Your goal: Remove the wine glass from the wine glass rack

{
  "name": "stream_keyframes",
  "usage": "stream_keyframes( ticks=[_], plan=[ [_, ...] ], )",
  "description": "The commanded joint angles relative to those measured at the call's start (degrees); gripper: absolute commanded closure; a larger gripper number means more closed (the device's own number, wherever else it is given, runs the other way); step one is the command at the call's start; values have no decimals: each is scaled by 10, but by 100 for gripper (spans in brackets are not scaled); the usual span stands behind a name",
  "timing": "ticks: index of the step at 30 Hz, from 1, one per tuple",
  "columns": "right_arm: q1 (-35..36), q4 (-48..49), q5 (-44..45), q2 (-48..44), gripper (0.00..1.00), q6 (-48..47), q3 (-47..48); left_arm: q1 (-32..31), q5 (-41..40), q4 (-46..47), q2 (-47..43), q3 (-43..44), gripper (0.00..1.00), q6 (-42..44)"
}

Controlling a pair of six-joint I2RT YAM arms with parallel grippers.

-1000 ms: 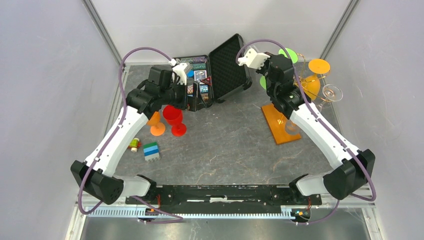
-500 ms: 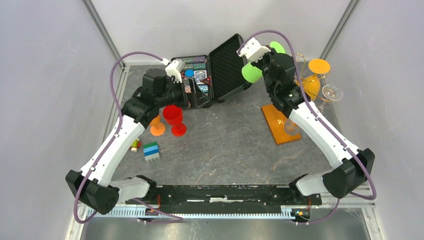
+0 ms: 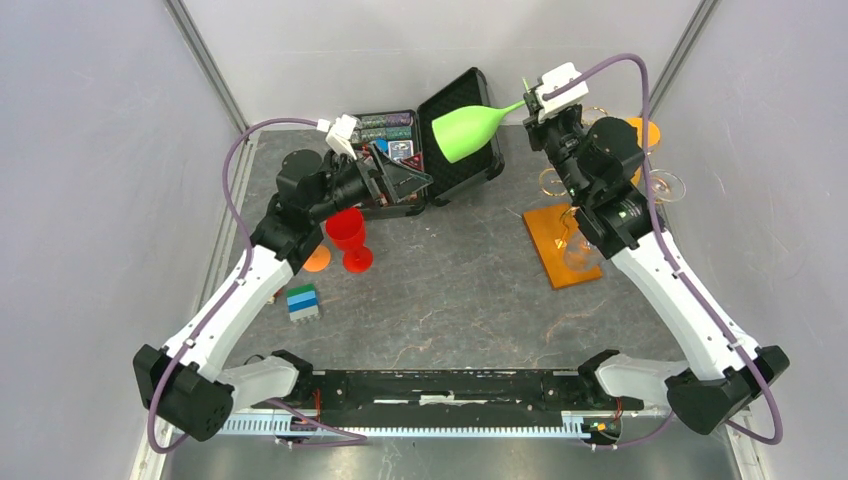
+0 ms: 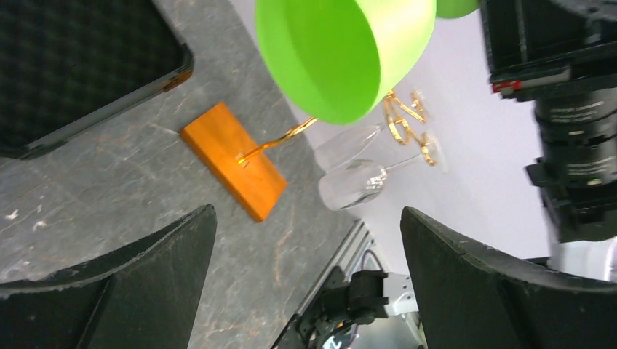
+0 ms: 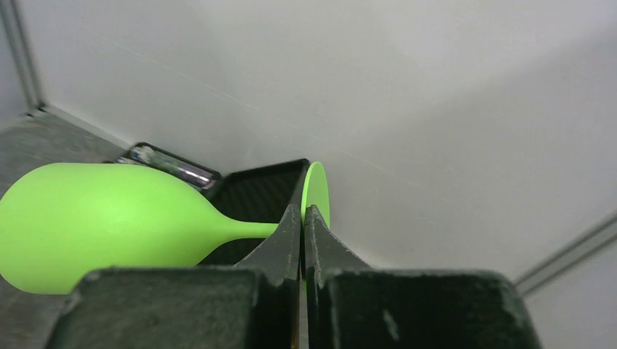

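A green wine glass hangs level in the air above the black case, its bowl pointing left. My right gripper is shut on the thin disc foot, and the right wrist view shows the gripper pinching that foot with the green bowl to its left. The wine glass rack, gold wire on an orange-brown base, stands at the right with clear glasses hanging from it. My left gripper is open and empty, facing right. Its wrist view looks between the gripper jaws at the green bowl and the rack base.
An open black foam-lined case sits at the back centre with small items in it. A red goblet and an orange glass foot stand under the left arm. A stack of coloured blocks lies nearer. A clear glass hangs low on the rack.
The right arm has carried the green glass up and left off the rack, turning it level. The left arm has risen and swung its open gripper to the right.
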Motion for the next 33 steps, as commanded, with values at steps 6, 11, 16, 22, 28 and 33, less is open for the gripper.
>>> stream_keyframes(
  ticks=[6,11,16,22,28,33],
  plan=[
    [2,18,-121,-24,100,178,-13,0,-29,114,-80,-29,0,-77],
    [2,30,-145,-25,100,195,-33,-1,-59,110,-128,-54,0,-88],
    [2,57,-174,-16,100,236,-55,0,-60,107,-135,-64,0,-129],
    [2,94,-173,-8,100,266,-82,0,-77,90,-134,-68,15,-158],
    [3,125,-178,-1,100,303,-107,-1,-65,116,-108,-66,33,-180],
    [9,137,-178,6,100,310,-124,0,-46,125,-85,-59,43,-184]
  ],
)
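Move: The green wine glass, already held by its foot in the right hand, has its middle about 10 cm to the right of the left hand, 4 cm ahead and 7 cm higher. From the right hand, the open left gripper waits some 19 cm left, 9 cm back and 12 cm lower. Down on the table, the chip case lies about 24 cm ahead of the left hand and 7 left, the red glass level with it and 12 left. The green glass is carried bowl first towards the left gripper: the right hand, still pinching its foot, travels about 7 cm left and 6 down, easing back slightly while its left side rolls up and it turns counter-clockwise and tips down. The left hand rises and backs off left, then eases down and forward, ending some 5 cm higher, its fingers closing about 40 percent around the near side of the rim. ##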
